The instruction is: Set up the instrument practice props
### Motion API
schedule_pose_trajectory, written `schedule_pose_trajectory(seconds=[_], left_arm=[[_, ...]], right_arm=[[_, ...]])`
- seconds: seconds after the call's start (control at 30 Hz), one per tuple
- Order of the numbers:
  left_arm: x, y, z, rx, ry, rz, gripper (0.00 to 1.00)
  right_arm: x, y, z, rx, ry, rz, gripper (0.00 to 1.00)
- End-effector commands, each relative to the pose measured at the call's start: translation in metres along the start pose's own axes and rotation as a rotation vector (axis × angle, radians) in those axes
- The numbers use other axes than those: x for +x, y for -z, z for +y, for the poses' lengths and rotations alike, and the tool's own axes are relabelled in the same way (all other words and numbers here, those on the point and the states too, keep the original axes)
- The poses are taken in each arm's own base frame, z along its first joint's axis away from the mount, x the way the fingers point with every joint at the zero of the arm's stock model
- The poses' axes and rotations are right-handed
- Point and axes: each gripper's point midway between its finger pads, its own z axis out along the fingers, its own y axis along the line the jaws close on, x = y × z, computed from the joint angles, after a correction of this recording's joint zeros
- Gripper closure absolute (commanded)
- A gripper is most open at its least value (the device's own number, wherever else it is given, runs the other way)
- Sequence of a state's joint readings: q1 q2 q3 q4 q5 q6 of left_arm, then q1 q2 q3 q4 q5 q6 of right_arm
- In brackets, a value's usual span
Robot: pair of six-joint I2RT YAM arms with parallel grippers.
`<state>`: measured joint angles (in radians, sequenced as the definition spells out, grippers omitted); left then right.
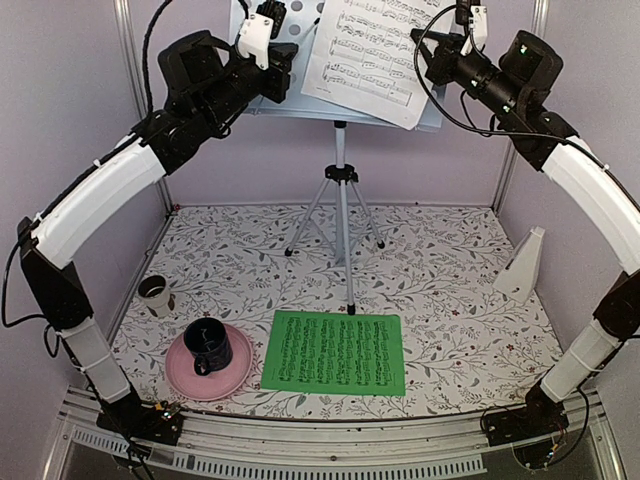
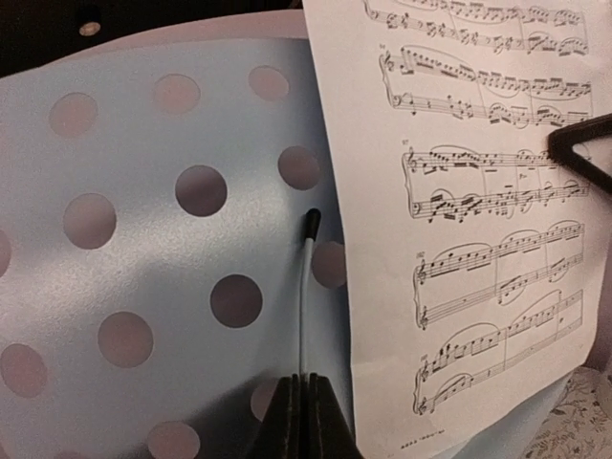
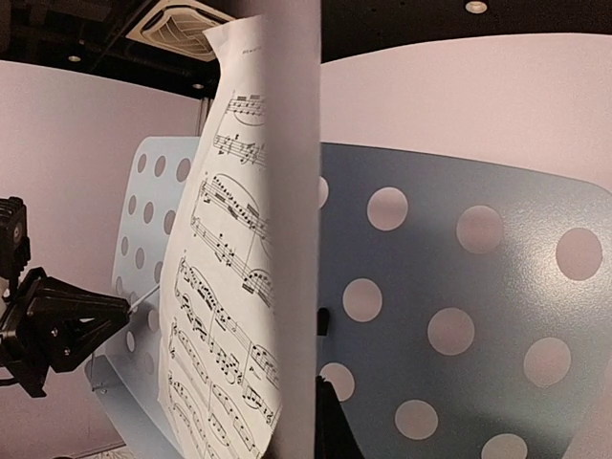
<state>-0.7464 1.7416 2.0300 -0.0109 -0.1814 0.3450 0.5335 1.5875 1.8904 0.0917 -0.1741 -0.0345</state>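
The pale-blue perforated music stand (image 1: pixel 300 108) tops a silver tripod (image 1: pixel 341 215) at the back centre. A white sheet of music (image 1: pixel 365 55) leans on it, tilted. My left gripper (image 1: pixel 288 76) is at the stand's left half; in the left wrist view it (image 2: pixel 306 378) is shut on the stand's thin wire page holder (image 2: pixel 305 287). My right gripper (image 1: pixel 420 45) is shut on the white sheet's right edge (image 3: pixel 296 239), which curls away from the stand (image 3: pixel 516 287). The green sheet of music (image 1: pixel 335 352) lies flat at the front. The white pyramid metronome (image 1: pixel 525 265) stands at the right.
A dark mug (image 1: pixel 208 345) sits on a pink plate (image 1: pixel 235 378) at the front left, with a small beige cup (image 1: pixel 155 295) behind it. The tripod's legs spread over the middle of the floral tabletop (image 1: pixel 450 300). Purple walls close in the back and sides.
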Motion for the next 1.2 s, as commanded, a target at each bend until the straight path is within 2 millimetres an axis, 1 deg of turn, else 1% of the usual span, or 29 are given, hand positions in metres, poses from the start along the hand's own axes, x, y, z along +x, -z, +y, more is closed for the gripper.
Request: schedule_pose_trajectory(seconds=[0.0, 0.2, 0.33, 0.43, 0.6, 0.67, 0.7, 0.77, 0.83, 1.0, 1.17], left_arm=[[-0.025, 0.015, 0.008, -0.045, -0.009, -0.13, 1.0], [-0.045, 0.033, 0.013, -0.085, -0.005, -0.301, 1.0], [-0.051, 0.034, -0.006, 0.01, -0.035, -0.358, 1.0], [-0.05, 0.033, -0.016, 0.057, -0.05, -0.374, 1.0], [-0.046, 0.033, -0.024, 0.092, -0.06, -0.376, 1.0], [-0.047, 0.034, -0.025, 0.101, -0.058, -0.38, 1.0], [-0.047, 0.035, -0.026, 0.105, -0.058, -0.381, 1.0], [-0.047, 0.035, -0.026, 0.107, -0.057, -0.383, 1.0], [-0.047, 0.036, -0.027, 0.11, -0.056, -0.385, 1.0], [-0.044, 0.036, -0.027, 0.108, -0.06, -0.386, 1.0], [-0.04, 0.036, -0.03, 0.118, -0.057, -0.379, 1.0]], right_arm=[[-0.003, -0.004, -0.014, 0.063, 0.025, -0.02, 1.0], [0.001, -0.007, -0.016, 0.071, 0.02, -0.016, 1.0], [0.002, -0.011, -0.008, 0.021, 0.021, -0.027, 1.0], [-0.001, -0.016, 0.001, -0.038, 0.03, -0.05, 1.0], [-0.001, -0.028, 0.013, -0.124, 0.05, -0.078, 1.0], [-0.002, -0.033, 0.024, -0.189, 0.064, -0.093, 1.0], [0.005, -0.038, 0.029, -0.225, 0.069, -0.09, 1.0], [0.007, -0.044, 0.037, -0.288, 0.08, -0.101, 1.0], [0.012, -0.051, 0.042, -0.324, 0.085, -0.107, 1.0], [0.014, -0.055, 0.056, -0.41, 0.068, -0.146, 1.0], [0.016, -0.063, 0.071, -0.453, 0.085, -0.181, 1.0]])
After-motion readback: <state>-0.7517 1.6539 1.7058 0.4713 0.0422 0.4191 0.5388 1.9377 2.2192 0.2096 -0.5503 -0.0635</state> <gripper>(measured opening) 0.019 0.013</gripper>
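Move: The left gripper has the stand's left holder wire pinched; its black tip is about 3 cm ahead, 3 cm right and 7 cm above, and the board's middle some 7 cm ahead, 7 cm right, 4 cm up. The music sheet's middle lies about 11 cm right, 3 cm ahead, 2 cm up. From the right gripper, pinching the sheet's right edge, that wire tip is roughly 15 cm left, 3 cm ahead, 4 cm up; the right holder wire's tip is 4 cm left, 5 cm ahead, 2 cm up. Keep the left wire pinched and draw it back from the board about 4 cm, tipping the fingers up and swinging them a little clockwise, drifting right at the end. With the sheet still pinched, ease the right gripper slightly forward and down, then sweep it left some 8 cm, turning counter-clockwise and tipping up, to feed the sheet behind the wire. ##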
